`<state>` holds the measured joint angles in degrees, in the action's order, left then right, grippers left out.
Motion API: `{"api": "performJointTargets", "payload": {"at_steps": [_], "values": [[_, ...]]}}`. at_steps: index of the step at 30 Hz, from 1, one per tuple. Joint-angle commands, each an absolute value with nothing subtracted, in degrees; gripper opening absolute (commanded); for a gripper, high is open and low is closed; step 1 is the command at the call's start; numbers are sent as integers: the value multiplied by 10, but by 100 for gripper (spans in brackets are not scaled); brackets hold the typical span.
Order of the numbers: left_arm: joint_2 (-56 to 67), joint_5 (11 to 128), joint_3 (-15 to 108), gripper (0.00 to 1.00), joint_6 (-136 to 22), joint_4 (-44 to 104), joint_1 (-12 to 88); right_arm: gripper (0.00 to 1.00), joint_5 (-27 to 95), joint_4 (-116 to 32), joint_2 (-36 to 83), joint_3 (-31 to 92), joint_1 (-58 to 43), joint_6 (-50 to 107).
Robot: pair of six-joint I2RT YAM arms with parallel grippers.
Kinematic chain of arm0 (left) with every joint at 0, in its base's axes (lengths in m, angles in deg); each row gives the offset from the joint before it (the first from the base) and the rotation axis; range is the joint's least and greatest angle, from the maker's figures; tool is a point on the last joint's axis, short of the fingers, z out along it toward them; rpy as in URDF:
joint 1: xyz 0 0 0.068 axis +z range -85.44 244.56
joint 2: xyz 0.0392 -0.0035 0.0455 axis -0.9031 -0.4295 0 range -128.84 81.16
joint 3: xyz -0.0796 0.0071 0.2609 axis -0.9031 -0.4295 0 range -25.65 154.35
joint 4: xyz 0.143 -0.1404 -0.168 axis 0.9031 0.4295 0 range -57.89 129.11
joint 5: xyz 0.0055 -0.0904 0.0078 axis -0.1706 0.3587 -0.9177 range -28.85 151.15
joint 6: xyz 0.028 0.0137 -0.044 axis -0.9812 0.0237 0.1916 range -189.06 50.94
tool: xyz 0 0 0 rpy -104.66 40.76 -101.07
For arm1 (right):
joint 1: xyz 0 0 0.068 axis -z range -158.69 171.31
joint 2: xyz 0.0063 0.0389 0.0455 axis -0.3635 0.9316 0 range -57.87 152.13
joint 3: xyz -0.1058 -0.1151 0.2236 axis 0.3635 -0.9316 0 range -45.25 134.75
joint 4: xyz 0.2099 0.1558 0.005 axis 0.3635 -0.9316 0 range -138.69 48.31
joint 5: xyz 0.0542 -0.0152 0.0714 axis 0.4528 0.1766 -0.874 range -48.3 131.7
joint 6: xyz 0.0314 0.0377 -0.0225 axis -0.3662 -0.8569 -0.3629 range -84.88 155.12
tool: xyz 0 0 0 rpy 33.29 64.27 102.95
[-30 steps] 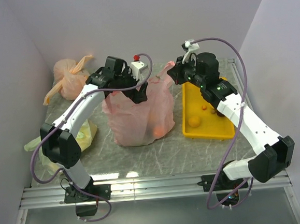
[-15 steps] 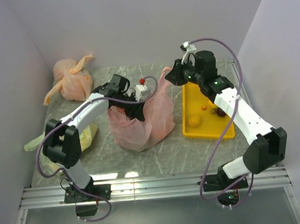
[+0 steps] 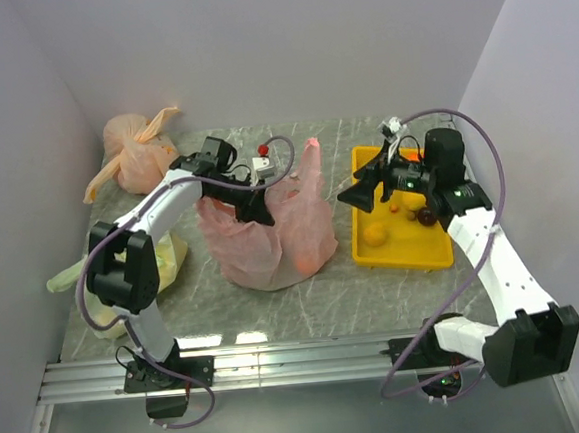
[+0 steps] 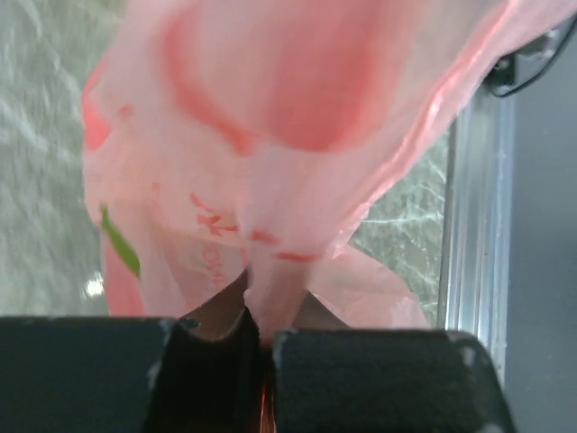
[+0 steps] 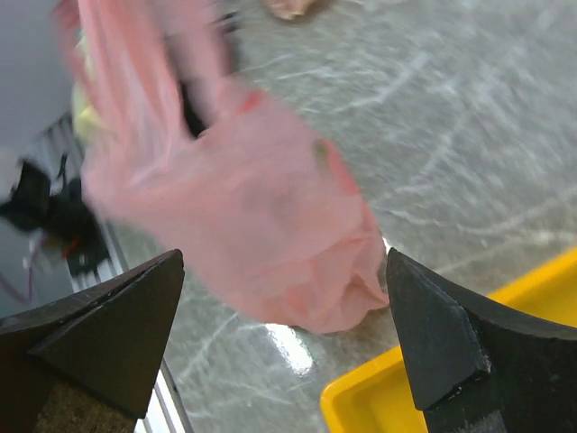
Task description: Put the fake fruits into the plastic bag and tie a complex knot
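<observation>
The pink plastic bag (image 3: 271, 236) stands in the middle of the table, one handle strip sticking up at its right. My left gripper (image 3: 253, 205) is at the bag's top left and is shut on a bunched fold of its plastic (image 4: 263, 307), which is pinched between the two pads. My right gripper (image 3: 360, 193) hangs open over the yellow tray's left edge, apart from the bag (image 5: 252, 225), with nothing between its fingers. Fake fruits lie in the tray: an orange one (image 3: 375, 235) and a dark one (image 3: 426, 216). An orange shape (image 3: 304, 261) shows through the bag. The knot is out of view.
The yellow tray (image 3: 403, 260) sits right of the bag. An orange-peach tied bag (image 3: 140, 154) lies at the back left. A yellow-green bag (image 3: 169, 256) lies beside the left arm. Walls close in on three sides, and a metal rail runs along the near edge.
My right gripper has let go of the bag's right handle, opened, and swung down toward the tray. My left gripper has closed on the bag's plastic at the top left.
</observation>
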<state>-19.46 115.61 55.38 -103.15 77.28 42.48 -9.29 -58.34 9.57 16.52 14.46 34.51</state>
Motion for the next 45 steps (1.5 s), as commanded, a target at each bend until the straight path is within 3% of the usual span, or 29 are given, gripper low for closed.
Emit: {"api": "performJointTargets", "payload": {"at_steps": [1, 7, 15, 19, 22, 23, 24, 25, 32, 36, 45], "values": [[-237, 1240, 617, 8, -1136, 866, 424, 100, -175, -550, 62, 128, 137, 457], [-278, 1268, 672, 9, -1206, 960, 423, 100, -173, -424, 66, 50, 100, 516], [-305, 1279, 687, 11, -1236, 998, 419, 100, -165, -221, 196, 51, 23, 444], [-309, 1275, 672, 17, -1195, 951, 414, 91, -168, -204, 247, 69, -2, 422], [-291, 1249, 638, 29, -1087, 835, 412, 67, -163, -210, 265, 83, -15, 400], [-283, 1235, 627, 32, -1013, 800, 412, 38, -164, -216, 270, 86, -16, 394], [-261, 1225, 615, 38, -994, 767, 412, 24, -150, -238, 272, 95, -15, 388], [-249, 1202, 594, 41, -964, 725, 413, 1, -141, -254, 269, 100, -15, 369], [-89, 1104, 477, 54, -862, 538, 429, 0, -20, -353, 210, 68, 35, 162], [-25, 1097, 437, 66, -861, 501, 432, 0, 24, -429, 193, 64, 36, 73], [-63, 1046, 461, 68, -871, 495, 394, 0, 44, -450, 224, 62, 35, -48]]}}
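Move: About 9 cm to the right hand's left, level with it fore and aft and some 8 cm lower, stands the right side of the plastic bag. The yellow tray's middle is roughly 15 cm to that hand's right, 2 cm back and 26 cm down, and the yellow fruit in it is about 9 cm right, 8 cm back and 25 cm down. From the left hand, already pinching a fold of the bag, the bag's right side is some 10 cm right, 4 cm ahead and 3 cm higher. Reaching about 11 cm left and 9 cm down after a brief draw back, the open right hand shuts on the bag's right side, then draws it some 5 cm back to the right and tips its fingers down. The left hand eases slightly back and down, opens about two-thirds to let go of its fold, then rises some 10 cm from its low point. ##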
